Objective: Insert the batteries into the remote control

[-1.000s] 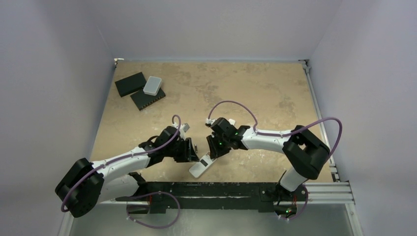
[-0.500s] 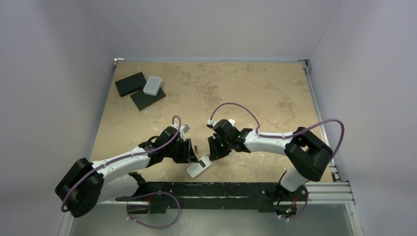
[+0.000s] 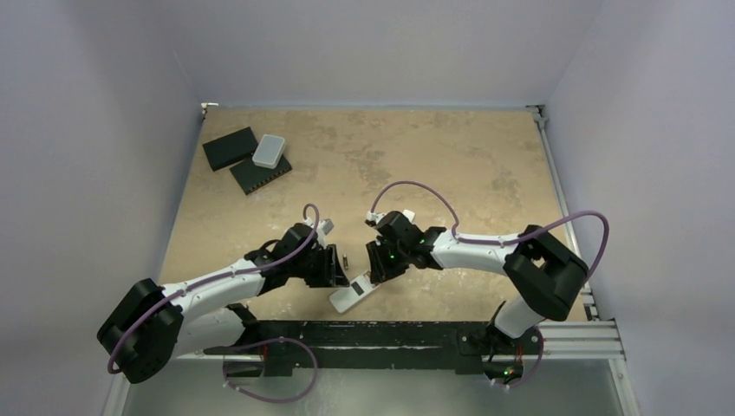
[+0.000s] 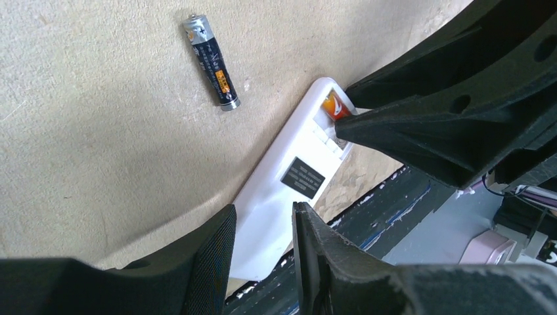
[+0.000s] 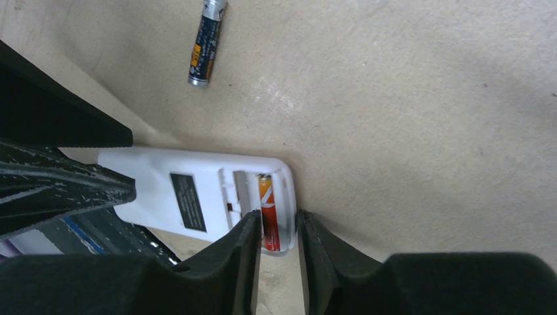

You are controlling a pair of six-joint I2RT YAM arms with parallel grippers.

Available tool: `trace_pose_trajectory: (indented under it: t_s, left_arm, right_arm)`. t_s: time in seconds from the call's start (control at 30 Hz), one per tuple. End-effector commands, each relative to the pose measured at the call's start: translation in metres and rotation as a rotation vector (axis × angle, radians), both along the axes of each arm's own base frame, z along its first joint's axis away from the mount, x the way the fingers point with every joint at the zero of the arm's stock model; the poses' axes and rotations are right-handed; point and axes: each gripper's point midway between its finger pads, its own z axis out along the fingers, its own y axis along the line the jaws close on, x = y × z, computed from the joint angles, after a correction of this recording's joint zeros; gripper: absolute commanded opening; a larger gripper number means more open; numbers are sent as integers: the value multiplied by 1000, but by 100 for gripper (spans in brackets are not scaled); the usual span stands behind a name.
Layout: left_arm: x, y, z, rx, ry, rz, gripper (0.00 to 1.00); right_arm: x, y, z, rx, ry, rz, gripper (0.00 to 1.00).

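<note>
The white remote control (image 3: 350,295) lies back up at the table's near edge, its battery bay open. The reddish-orange battery (image 5: 267,213) sits in the bay's outer slot (image 4: 334,105). Loose on the table just beyond lies the dark battery (image 3: 346,259), also clear from the left wrist (image 4: 211,61) and the right wrist (image 5: 207,42). My left gripper (image 4: 264,213) is part open at the remote's plain end (image 4: 282,190). At the bay end, my right gripper (image 5: 278,216) stands narrowly open, one finger on each side of the orange battery and the bay's wall.
Two flat black slabs (image 3: 230,147) (image 3: 260,173) and a light grey rounded box (image 3: 269,151) sit at the far left of the table. A black rail (image 3: 390,334) runs along the near edge just under the remote. Grey walls enclose three sides.
The remote has slid slightly left along the near edge, and my right gripper has followed it down a little. The left arm has hardly moved.
</note>
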Motion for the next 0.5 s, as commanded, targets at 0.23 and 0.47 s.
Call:
trace_pose_trajectory:
  t_s: [0.23,0.47]
  left_arm:
    - [10,-2,6,5,-45,5,36]
    - [10,4,6,37,-49,20,35]
  right_arm:
    - [11,-2,45,16,-74,-46,63]
    - [11,0,68,70,-99,-49,65]
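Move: The right fingertips sit on the red battery in the remote's open compartment, the battery practically at the hand point. From this hand the remote's middle is about 5 cm left and 4 cm back, and the dark battery lies on the table roughly 8 cm left and 5 cm ahead, slightly lower. From the left hand, held close over the remote's body, the red battery is some 9 cm right and 1 cm ahead. Letting go of the red battery and the compartment's end wall, the right fingers spread to about twice their gap while the hand edges roughly 1 cm to the right. It then climbs nearly straight up off the remote, gaining speed, to about 5 cm higher with the fingers wide and the wrist almost unturned. ##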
